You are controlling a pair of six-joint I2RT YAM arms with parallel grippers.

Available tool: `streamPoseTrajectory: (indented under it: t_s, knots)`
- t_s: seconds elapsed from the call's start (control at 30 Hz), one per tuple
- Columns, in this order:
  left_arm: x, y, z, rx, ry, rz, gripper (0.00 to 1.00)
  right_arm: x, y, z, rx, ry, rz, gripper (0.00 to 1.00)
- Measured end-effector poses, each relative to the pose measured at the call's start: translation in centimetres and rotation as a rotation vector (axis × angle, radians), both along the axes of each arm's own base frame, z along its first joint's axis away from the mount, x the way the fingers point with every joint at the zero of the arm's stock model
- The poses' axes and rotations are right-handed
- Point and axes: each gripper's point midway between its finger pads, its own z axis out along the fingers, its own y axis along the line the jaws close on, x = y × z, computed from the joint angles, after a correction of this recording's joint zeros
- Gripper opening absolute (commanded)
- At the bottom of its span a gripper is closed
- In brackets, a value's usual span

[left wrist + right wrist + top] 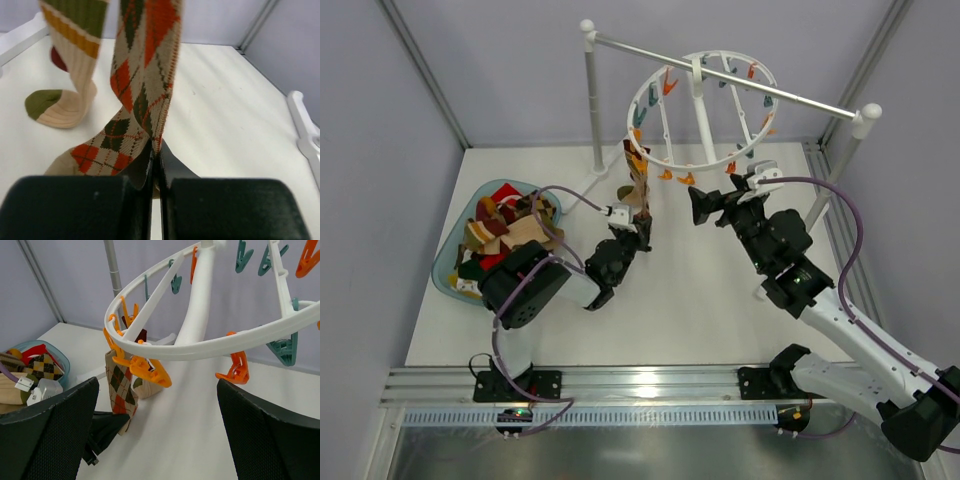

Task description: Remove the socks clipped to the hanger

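The white ring hanger (636,105) hangs from a rail, with orange and teal clips round its rim (215,345). A brown, orange and tan argyle sock (145,60) hangs from an orange clip (145,371) on the rim's left side. My left gripper (157,160) is shut on that sock's lower end, well above the table (638,235). Beside it hangs a tan striped sock (75,55) with a green toe. My right gripper (157,430) stands open below the hanger's near rim (703,205), holding nothing.
A pale blue basin (455,250) at the left holds several loose socks. The white rail stand has one post at the back (592,90) and one at the right (865,120). Grey walls close in the table's left, back and right sides.
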Motion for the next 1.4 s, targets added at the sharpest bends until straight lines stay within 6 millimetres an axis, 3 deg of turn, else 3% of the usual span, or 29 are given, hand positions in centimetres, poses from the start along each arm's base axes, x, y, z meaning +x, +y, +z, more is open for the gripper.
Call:
streamPoseTrajectory:
  t_s: [0.27, 0.43, 0.73, 0.9, 1.03, 1.27, 1.4]
  knots:
    - [-5.4, -3.9, 3.4, 0.043, -0.095, -0.150, 0.00, -0.8, 2.2, -0.5, -0.026, 0.008, 0.120, 1.00]
    - [-8.0, -4.9, 4.6, 0.059, -0.133, -0.215, 0.00, -2.1, 4.5, -1.4, -0.054, 0.031, 0.203, 1.00]
    - [-10.5, -4.4, 8.3, 0.034, -0.213, -0.267, 0.00, -4.6, 7.8, -0.9, -0.084, 0.029, 0.359, 1.00]
    - [-11.6, -3.7, 10.8, 0.019, -0.268, -0.281, 0.00, -3.1, 9.8, 0.1, -0.104, 0.052, 0.377, 1.00]
    - [-12.0, -2.9, 11.8, 0.034, -0.293, -0.275, 0.00, -1.5, 11.6, -0.6, -0.143, 0.100, 0.390, 1.00]
    - [-12.4, -1.7, 10.9, 0.113, -0.292, -0.267, 0.00, -0.6, 13.6, -2.2, -0.186, 0.153, 0.433, 1.00]
    - [-12.5, -1.3, 10.3, 0.160, -0.295, -0.265, 0.00, -0.2, 14.0, -1.9, -0.187, 0.157, 0.435, 1.00]
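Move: Just out of the left fingers, which already pinch the argyle sock, that sock's orange clip sits on the hanger rim about 4 cm ahead, level sideways and some 25 cm up. From the right hand, this clip is about 12 cm ahead, 15 cm left and 3 cm above. Two empty orange clips come first, roughly 7 cm ahead and 8 cm left of the right hand, level with it; the striped sock hangs 5 cm left of the argyle one's clip, 5 cm beyond and 13 cm lower. Keeping its shut grip on the argyle sock, the left hand pulls it back about 12 cm and up some 10 cm, swinging right before easing back left, fingers tipping up and turning clockwise. The right hand, wide open, sweeps 14 cm left towards the sock's clip, dipping back and then forward again while turning some 25 degrees counter-clockwise; it stops short of the clip. ##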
